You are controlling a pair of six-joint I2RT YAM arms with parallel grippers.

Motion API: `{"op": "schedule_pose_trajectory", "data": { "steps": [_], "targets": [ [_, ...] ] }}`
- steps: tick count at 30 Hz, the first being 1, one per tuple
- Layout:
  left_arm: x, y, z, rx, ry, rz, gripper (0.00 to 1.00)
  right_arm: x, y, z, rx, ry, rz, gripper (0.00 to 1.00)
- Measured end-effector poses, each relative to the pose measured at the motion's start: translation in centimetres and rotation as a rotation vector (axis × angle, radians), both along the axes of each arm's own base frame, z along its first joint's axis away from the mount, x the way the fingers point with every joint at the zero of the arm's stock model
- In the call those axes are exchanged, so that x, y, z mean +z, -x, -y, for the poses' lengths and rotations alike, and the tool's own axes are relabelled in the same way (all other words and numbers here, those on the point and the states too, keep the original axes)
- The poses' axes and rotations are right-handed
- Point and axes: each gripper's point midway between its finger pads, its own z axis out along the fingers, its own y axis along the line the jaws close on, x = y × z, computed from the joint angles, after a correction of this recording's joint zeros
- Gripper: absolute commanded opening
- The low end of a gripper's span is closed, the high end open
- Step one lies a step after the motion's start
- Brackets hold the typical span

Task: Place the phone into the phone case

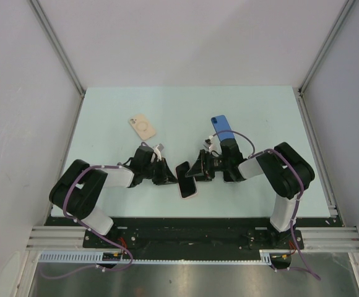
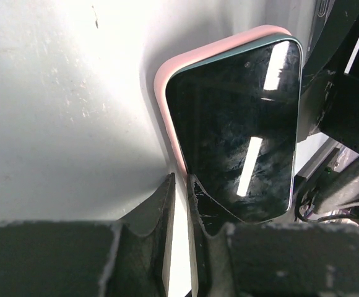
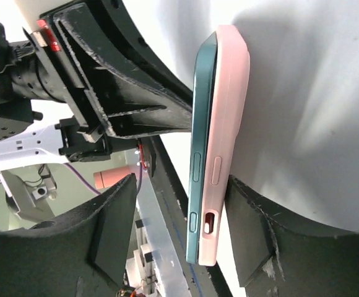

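The phone (image 1: 186,183), dark-screened with a teal frame (image 3: 199,130), lies in the pink phone case (image 3: 226,117) and is held face up, somewhat tilted, above the table between the two arms. Along the side seen in the right wrist view, the teal frame stands proud of the case. My left gripper (image 2: 181,185) is shut on one edge, one finger on the screen (image 2: 241,124) and the other behind the pink rim (image 2: 166,80). My right gripper (image 3: 181,182) is open around the opposite edge; one pad (image 3: 247,229) rests against the case's back, while the other stands well off the screen.
A beige case (image 1: 143,126) and a blue phone-shaped item (image 1: 221,128) lie on the pale table (image 1: 105,111) behind the arms. White walls close in the left, the right and the back. The arm bases and a rail line the near edge.
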Motion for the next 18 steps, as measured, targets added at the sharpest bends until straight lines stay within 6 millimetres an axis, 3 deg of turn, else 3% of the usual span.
{"op": "schedule_pose_trajectory", "data": {
  "steps": [2, 8, 14, 18],
  "targets": [
    [-0.01, 0.01, 0.00, 0.000, 0.000, 0.000, 0.18, 0.43, 0.10, -0.10, 0.009, -0.017, 0.002, 0.59],
    [-0.03, 0.03, -0.03, 0.000, -0.002, -0.001, 0.18, 0.53, 0.01, 0.06, 0.006, -0.020, -0.003, 0.30],
    [-0.06, 0.03, -0.03, 0.000, -0.002, -0.002, 0.18, 0.48, -0.13, 0.28, 0.002, -0.019, -0.006, 0.24],
    [-0.06, 0.04, -0.04, 0.000, -0.003, -0.002, 0.18, 0.35, -0.15, 0.40, 0.003, -0.015, -0.003, 0.29]
  ]
}}
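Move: The right hand's open fingers straddle the right long edge of the pink phone case with the phone lying in it; its middle is about 3 cm to the left, 1 cm ahead and 1 cm below. From this hand a dark phone lies some 19 cm to the right, roughly level fore and aft, and the blue phone about 24 cm ahead and 15 cm right. The case's middle is about 4 cm right of the left hand, level with it. Closing almost on the spot, the right hand lifts about half a centimetre, then its jaws come together from above and below and pinch phone and case at the right long edge, easing about half a centimetre to the right. The left hand stays still, its nearly shut fingertips kept against the left long edge. ##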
